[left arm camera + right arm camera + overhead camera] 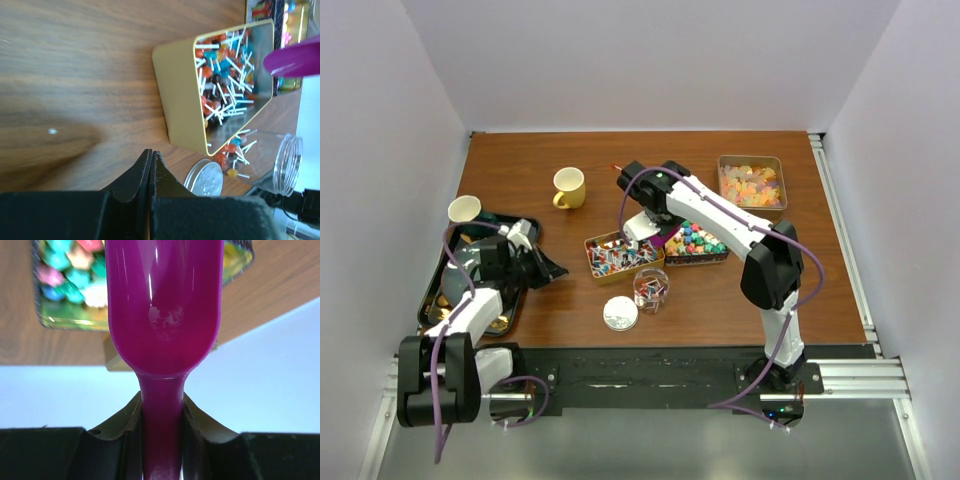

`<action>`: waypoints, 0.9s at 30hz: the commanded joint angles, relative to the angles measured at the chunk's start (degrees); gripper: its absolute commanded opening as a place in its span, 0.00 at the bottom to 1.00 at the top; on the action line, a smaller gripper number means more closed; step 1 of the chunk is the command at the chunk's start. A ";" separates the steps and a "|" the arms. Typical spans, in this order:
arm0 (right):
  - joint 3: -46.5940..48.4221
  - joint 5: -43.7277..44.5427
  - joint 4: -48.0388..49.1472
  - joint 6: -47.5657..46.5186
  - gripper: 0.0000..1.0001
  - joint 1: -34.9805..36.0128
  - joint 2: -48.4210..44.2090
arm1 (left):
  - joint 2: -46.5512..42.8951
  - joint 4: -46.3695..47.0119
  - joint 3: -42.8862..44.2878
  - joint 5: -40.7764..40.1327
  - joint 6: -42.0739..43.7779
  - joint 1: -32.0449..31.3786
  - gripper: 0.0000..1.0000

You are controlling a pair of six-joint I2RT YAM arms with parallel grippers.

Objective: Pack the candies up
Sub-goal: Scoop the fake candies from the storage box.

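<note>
Red, blue and white stick candies fill a gold tin at the table's middle. Bright multicoloured star-shaped candies lie in a dark tin to its right, and they show blurred behind the scoop. Pale orange-pink pieces fill a gold tin at the back right. A clear jar holds a few stick candies. My right gripper is shut on the handle of a purple scoop, held over the two middle tins. My left gripper is shut and empty, left of the gold tin.
The jar's silver lid lies on the wood beside the jar. A yellow mug stands at the back. A cream cup and a black tray sit at the left edge, under my left arm.
</note>
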 commanded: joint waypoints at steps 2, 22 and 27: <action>2.03 10.75 0.99 -7.15 0.00 1.83 0.08 | 2.71 5.31 0.79 -1.67 -1.17 -7.23 0.00; -0.73 30.36 -0.22 -10.24 0.00 8.42 10.35 | 15.28 12.61 2.11 -0.18 -3.89 -14.03 0.00; 10.88 19.76 -13.31 2.83 0.00 9.92 17.38 | 18.27 15.41 2.99 0.44 -3.98 -14.64 0.00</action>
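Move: Back and to the left of the right hand, which holds the purple scoop, lies the lollipop box: about 12 cm left, 8 cm back and 15 cm below. The box of coloured candies is 3 cm to that hand's right and 3 cm back; the glass jar is 7 cm left, 16 cm back. From the shut left hand the lollipop box is some 14 cm right and 3 cm ahead, slightly below; the silver lid is 13 cm right, 8 cm back. Swinging left towards the lollipop box, the right hand rises about 2 cm, then sinks past its starting height as it carries the scoop some 5 cm across, rolling its left side down roughly 25 degrees, so that the bowl dips towards the lollipops; its grip on the handle stays. The left hand, fingers shut, slides about 6 cm right and drops 4 cm towards the box's near left corner, turning slightly clockwise. ##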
